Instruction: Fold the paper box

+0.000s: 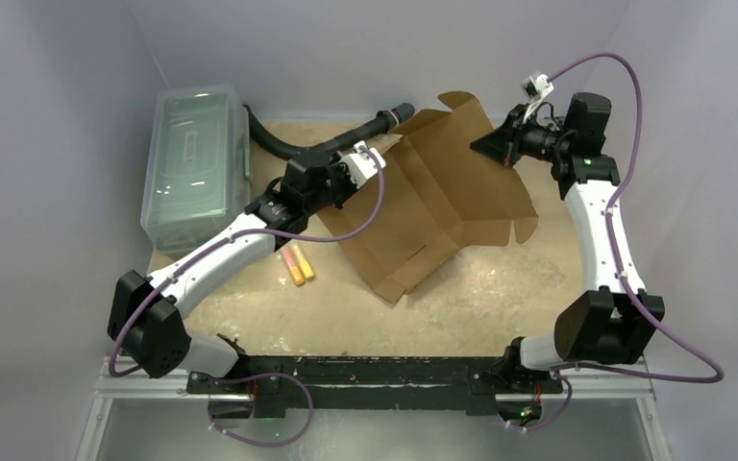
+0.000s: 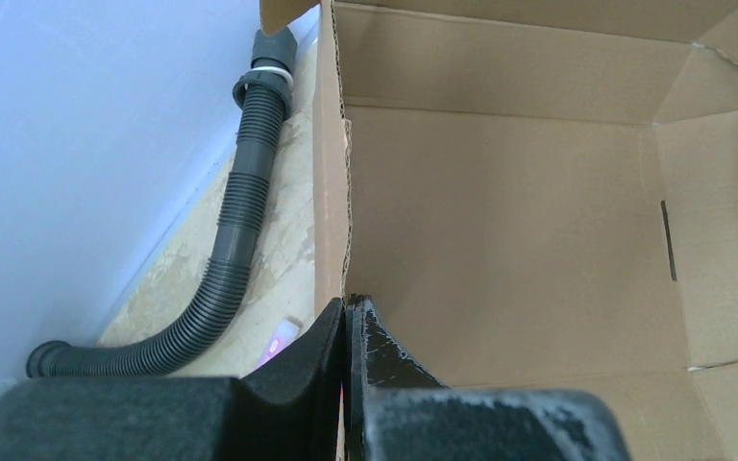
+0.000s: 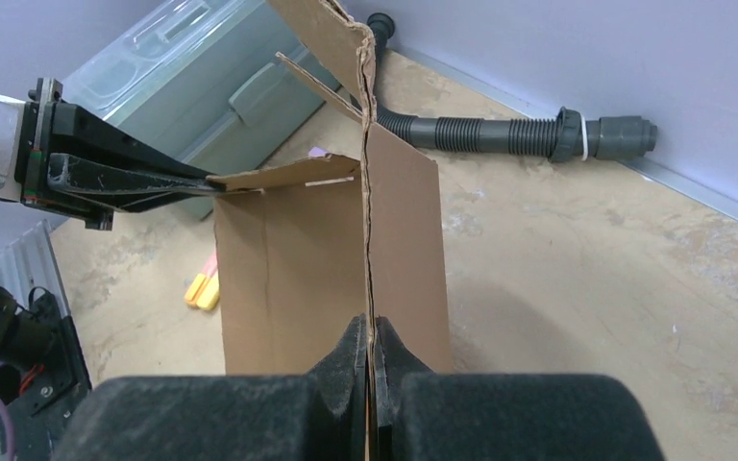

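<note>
The paper box is a brown cardboard die-cut sheet, partly raised in the middle of the table, with flaps spread out. My left gripper is shut on its left wall edge; the fingertips pinch the cardboard. My right gripper is shut on the upright far-right flap, the board edge held between its fingers. The box floor lies open in the left wrist view. In the right wrist view the left gripper's fingers hold a side flap.
A clear plastic lidded bin stands at the far left. A grey corrugated hose runs along the back wall. Yellow and pink markers lie on the table beside the left arm. Walls close in on three sides.
</note>
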{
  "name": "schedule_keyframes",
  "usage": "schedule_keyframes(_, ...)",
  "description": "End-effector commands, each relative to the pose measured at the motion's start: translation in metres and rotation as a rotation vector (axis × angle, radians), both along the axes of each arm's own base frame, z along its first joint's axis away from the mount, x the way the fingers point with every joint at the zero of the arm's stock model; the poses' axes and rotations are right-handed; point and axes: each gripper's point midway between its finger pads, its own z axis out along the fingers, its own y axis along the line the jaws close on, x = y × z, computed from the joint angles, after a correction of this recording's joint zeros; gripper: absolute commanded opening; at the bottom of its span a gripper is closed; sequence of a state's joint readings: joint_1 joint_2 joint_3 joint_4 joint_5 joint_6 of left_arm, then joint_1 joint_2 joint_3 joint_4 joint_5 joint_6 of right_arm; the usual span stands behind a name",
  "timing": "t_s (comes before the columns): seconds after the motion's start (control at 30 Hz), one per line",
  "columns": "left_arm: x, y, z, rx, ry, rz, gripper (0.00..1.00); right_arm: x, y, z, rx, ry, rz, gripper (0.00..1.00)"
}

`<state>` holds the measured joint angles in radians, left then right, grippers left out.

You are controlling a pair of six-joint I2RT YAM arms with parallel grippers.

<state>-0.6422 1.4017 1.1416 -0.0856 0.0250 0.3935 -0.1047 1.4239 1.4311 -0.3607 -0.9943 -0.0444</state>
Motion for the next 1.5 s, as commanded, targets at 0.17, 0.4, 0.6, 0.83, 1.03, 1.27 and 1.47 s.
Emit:
schedule_keyframes(0.17,0.021,-0.010,0.017,0.092,-0.049,-0.023,0.00,-0.013,0.005,0.031,-0.120,-0.167,0.041,0.00)
schedule_keyframes(0.4,0.045,-0.013,0.025,0.103,-0.078,0.078,0.00,-0.016,-0.011,0.055,-0.233,-0.248,-0.051,0.00)
schedule_keyframes(0.6,0.049,-0.035,0.018,0.130,-0.077,0.062,0.00,-0.008,-0.014,0.055,-0.294,-0.216,-0.083,0.00)
schedule_keyframes(0.83,0.051,-0.047,-0.004,0.163,-0.021,0.055,0.00,0.006,-0.008,0.036,-0.391,-0.162,-0.080,0.00)
schedule_keyframes(1.03,0.059,-0.034,-0.027,0.210,0.008,0.154,0.00,0.018,0.011,0.009,-0.436,-0.109,-0.045,0.00)
schedule_keyframes(1.27,0.049,-0.022,-0.066,0.166,0.135,0.233,0.09,0.030,0.028,-0.023,-0.504,-0.088,-0.047,0.00)
schedule_keyframes(1.47,0.043,0.002,-0.068,-0.026,0.301,0.363,0.39,0.040,0.024,-0.050,-0.544,-0.047,-0.076,0.00)
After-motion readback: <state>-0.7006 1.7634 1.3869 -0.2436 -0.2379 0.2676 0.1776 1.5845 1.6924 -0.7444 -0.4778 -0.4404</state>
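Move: Both hands already pinch the held-up paper box, the left on its left wall, the right on its far right wall. The box's middle lies about 11 cm to the left hand's right, 5 cm back and 10 cm below; from the right hand it is some 15 cm left, 13 cm back and 17 cm down. Down on the table the yellow marker is roughly 13 cm left and 15 cm back of the left hand, the hose end 12 cm right and 22 cm ahead. Forward about 4.5 cm, then a little right, then down some 8 cm towards the table goes the left hand with the box wall, rolling its left side up and parting its fingers around the wall at the end. The right hand keeps its pinch, rises, then sinks to about 5 cm lower, edging left and forward while rolling its left side down some 30 degrees. ##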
